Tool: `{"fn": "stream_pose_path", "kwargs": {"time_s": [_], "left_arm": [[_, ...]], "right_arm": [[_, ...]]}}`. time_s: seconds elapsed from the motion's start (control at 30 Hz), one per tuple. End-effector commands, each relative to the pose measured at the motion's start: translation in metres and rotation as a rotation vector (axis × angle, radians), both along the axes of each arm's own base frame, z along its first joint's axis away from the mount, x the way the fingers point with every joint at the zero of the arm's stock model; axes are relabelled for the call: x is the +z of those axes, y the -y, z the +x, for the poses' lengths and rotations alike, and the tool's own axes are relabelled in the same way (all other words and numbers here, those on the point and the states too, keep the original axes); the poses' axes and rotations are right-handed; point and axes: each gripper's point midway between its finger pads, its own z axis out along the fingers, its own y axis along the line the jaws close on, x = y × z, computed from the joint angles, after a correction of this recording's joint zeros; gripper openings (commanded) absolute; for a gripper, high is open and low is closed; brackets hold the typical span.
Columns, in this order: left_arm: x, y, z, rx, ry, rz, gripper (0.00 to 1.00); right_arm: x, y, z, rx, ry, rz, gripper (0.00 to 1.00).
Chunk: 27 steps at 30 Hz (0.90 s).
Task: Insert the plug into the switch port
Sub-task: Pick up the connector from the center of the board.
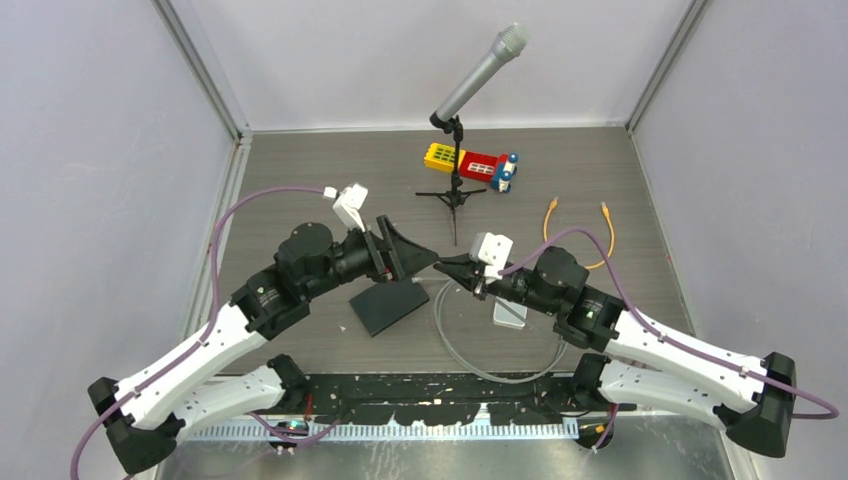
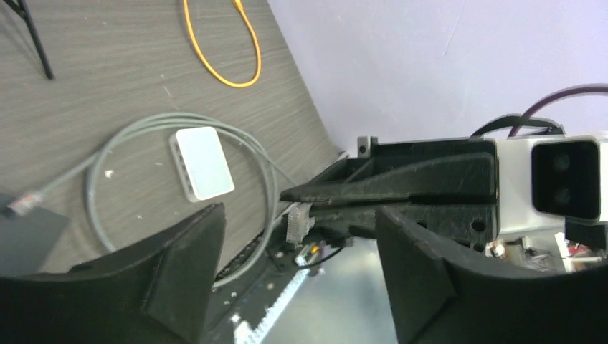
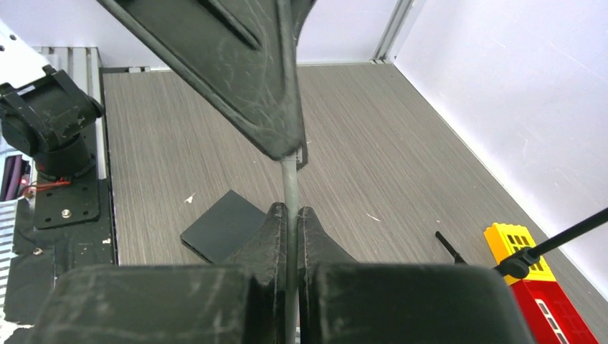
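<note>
The white switch (image 2: 204, 163) lies flat on the table inside a loop of grey cable (image 2: 269, 186); in the top view the switch (image 1: 510, 312) is half hidden under my right arm. My right gripper (image 3: 290, 213) is shut on the grey cable (image 3: 289, 179), held above the table. The clear plug (image 2: 300, 222) sticks out just past that gripper's tips (image 2: 290, 195). My left gripper (image 2: 301, 276) is open, its two fingers (image 2: 179, 265) standing wide on either side of the plug without touching it. The cable's other plug (image 2: 21, 203) rests by the dark pad.
A dark square pad (image 1: 388, 305) lies under the left gripper (image 1: 425, 262). A microphone on a tripod (image 1: 458, 190) stands at the back, with a yellow and red toy block (image 1: 470, 163) behind it. An orange cable (image 1: 580, 225) lies at the right.
</note>
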Motion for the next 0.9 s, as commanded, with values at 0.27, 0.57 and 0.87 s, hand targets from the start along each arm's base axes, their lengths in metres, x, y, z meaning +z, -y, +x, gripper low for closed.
{"fn": "stream_pose_path", "kwargs": {"time_s": [0.27,0.57,0.87], "left_arm": [[0.014,-0.070,0.013,0.257,0.179,0.136,1.00],[-0.005,-0.095,0.018,0.340,0.169,0.266,1.00],[-0.015,-0.096,0.020,0.348,0.158,0.299,1.00]], "right_arm": [[0.062,0.055,-0.006,-0.185,-0.188,0.233,0.01],[0.121,0.088,-0.057,-0.030,-0.226,0.393,0.00],[0.160,0.116,-0.099,0.115,-0.183,0.500,0.00]]}}
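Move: The plug sticks out some 3 cm left of the right hand, which already pinches its cable, and sits about 1 cm right of the left hand, between its parted fingers. The white switch lies on the board about 13 cm right of the right hand, 1 cm back and 29 cm below. From the left hand, 30 cm down, the cable's loose plug lies 4 cm ahead and 1 cm left, and the dark slab 7 cm left and 1 cm back. The plug and its grey cable end are drawn out from between the left fingers by the right hand, which keeps its pinch, climbs about 14 cm while going right and then back as well, and tips its fingertips up some 25 degrees. The left fingers finish opening wide as that hand backs off to the left, swings counter-clockwise and tips its fingers down, sinking slightly late on. ##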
